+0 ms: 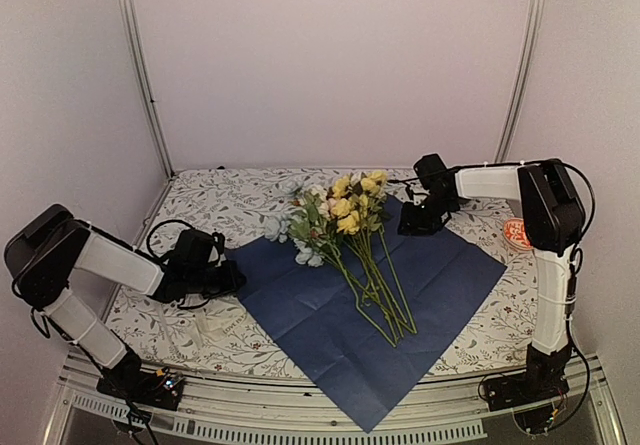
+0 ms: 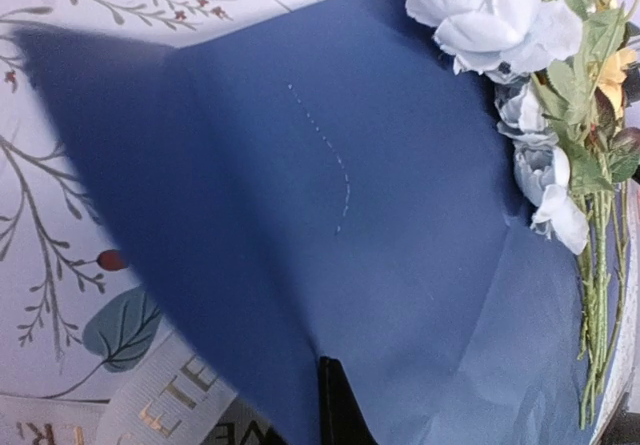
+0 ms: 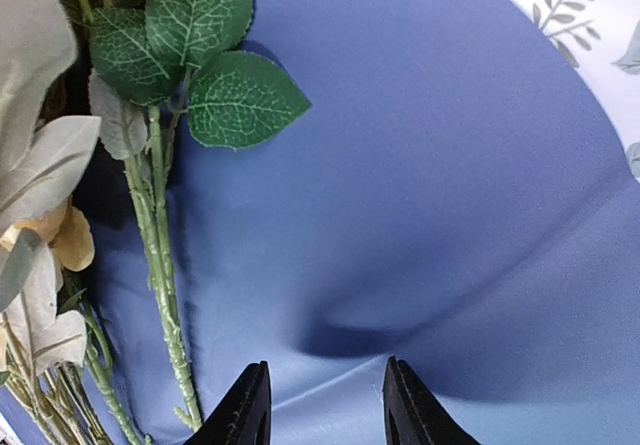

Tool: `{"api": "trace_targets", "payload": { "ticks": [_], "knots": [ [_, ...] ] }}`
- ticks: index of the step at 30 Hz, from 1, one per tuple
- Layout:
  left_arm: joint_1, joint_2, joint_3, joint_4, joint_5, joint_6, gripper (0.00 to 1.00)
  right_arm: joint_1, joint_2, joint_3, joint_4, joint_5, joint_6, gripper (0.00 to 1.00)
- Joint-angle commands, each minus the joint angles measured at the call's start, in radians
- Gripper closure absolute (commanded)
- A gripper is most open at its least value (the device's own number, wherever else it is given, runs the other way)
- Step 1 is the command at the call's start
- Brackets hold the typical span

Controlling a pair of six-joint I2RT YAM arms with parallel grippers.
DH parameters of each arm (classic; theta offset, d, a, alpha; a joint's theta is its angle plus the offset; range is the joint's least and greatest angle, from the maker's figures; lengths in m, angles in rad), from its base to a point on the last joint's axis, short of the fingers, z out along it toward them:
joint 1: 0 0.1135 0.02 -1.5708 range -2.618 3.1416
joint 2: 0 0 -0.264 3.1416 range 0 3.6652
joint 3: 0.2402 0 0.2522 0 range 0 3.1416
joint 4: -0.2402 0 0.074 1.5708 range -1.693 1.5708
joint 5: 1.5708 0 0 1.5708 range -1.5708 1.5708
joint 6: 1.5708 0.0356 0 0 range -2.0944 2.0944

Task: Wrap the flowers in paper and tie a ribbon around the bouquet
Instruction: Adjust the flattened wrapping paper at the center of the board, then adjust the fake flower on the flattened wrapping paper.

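Observation:
The paper (image 1: 400,295) lies dark navy face up as a diamond on the tablecloth, with the flowers (image 1: 345,220) laid across it, blooms toward the back and stems (image 1: 385,300) pointing to the front. My left gripper (image 1: 232,277) is at the paper's left corner and shut on it. The left wrist view shows the paper (image 2: 330,195) pulled into a raised fold at the gripper (image 2: 335,405). My right gripper (image 1: 412,223) sits at the paper's back corner. Its fingers (image 3: 245,410) stand apart, straddling a bulge in the paper (image 3: 420,215). The cream ribbon (image 2: 170,405) lies beside the left corner.
A small orange and white round object (image 1: 515,233) sits near the table's right edge, by the right arm. The floral tablecloth (image 1: 230,200) covers the table. White walls and metal posts close in the back and sides.

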Motion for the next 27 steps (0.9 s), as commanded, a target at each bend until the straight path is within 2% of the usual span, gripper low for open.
{"api": "trace_targets", "payload": {
  "ticks": [1, 6, 11, 15, 19, 27],
  "knots": [
    [-0.008, -0.013, 0.039, -0.043, -0.046, 0.044, 1.00, 0.021, -0.108, 0.000, -0.065, 0.061, -0.025, 0.60],
    [-0.010, -0.031, 0.042, -0.057, -0.060, 0.048, 1.00, 0.065, -0.286, -0.199, -0.037, 0.099, -0.017, 0.62],
    [-0.017, -0.053, 0.013, -0.051, -0.062, 0.042, 1.00, 0.124, -0.393, -0.389, -0.013, 0.057, 0.027, 0.73],
    [-0.024, -0.051, 0.007, -0.047, -0.062, 0.036, 1.00, 0.185, -0.405, -0.475, -0.011, 0.032, 0.059, 0.82],
    [-0.034, -0.047, 0.000, -0.038, -0.067, 0.025, 1.00, 0.238, -0.390, -0.523, 0.003, 0.017, 0.079, 0.93],
    [-0.053, -0.044, 0.001, -0.045, -0.082, 0.026, 1.00, 0.361, -0.360, -0.494, -0.034, 0.029, 0.125, 0.97]
  ]
}}
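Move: From the right hand, the middle of the rightmost green stem lies about 16 cm back, 3 cm left and 1 cm lower. The yellow roses are roughly 6 cm ahead and 10 cm left, the paper's right corner 12 cm back and 17 cm right. The left hand already pinches the paper's left edge; from it the white-blue flowers lie some 11 cm ahead and 11 cm right, the ribbon about 9 cm back and 4 cm left. The right hand hops back about 20 cm to the rightmost stem, closing; the left keeps pinching the paper's edge. ##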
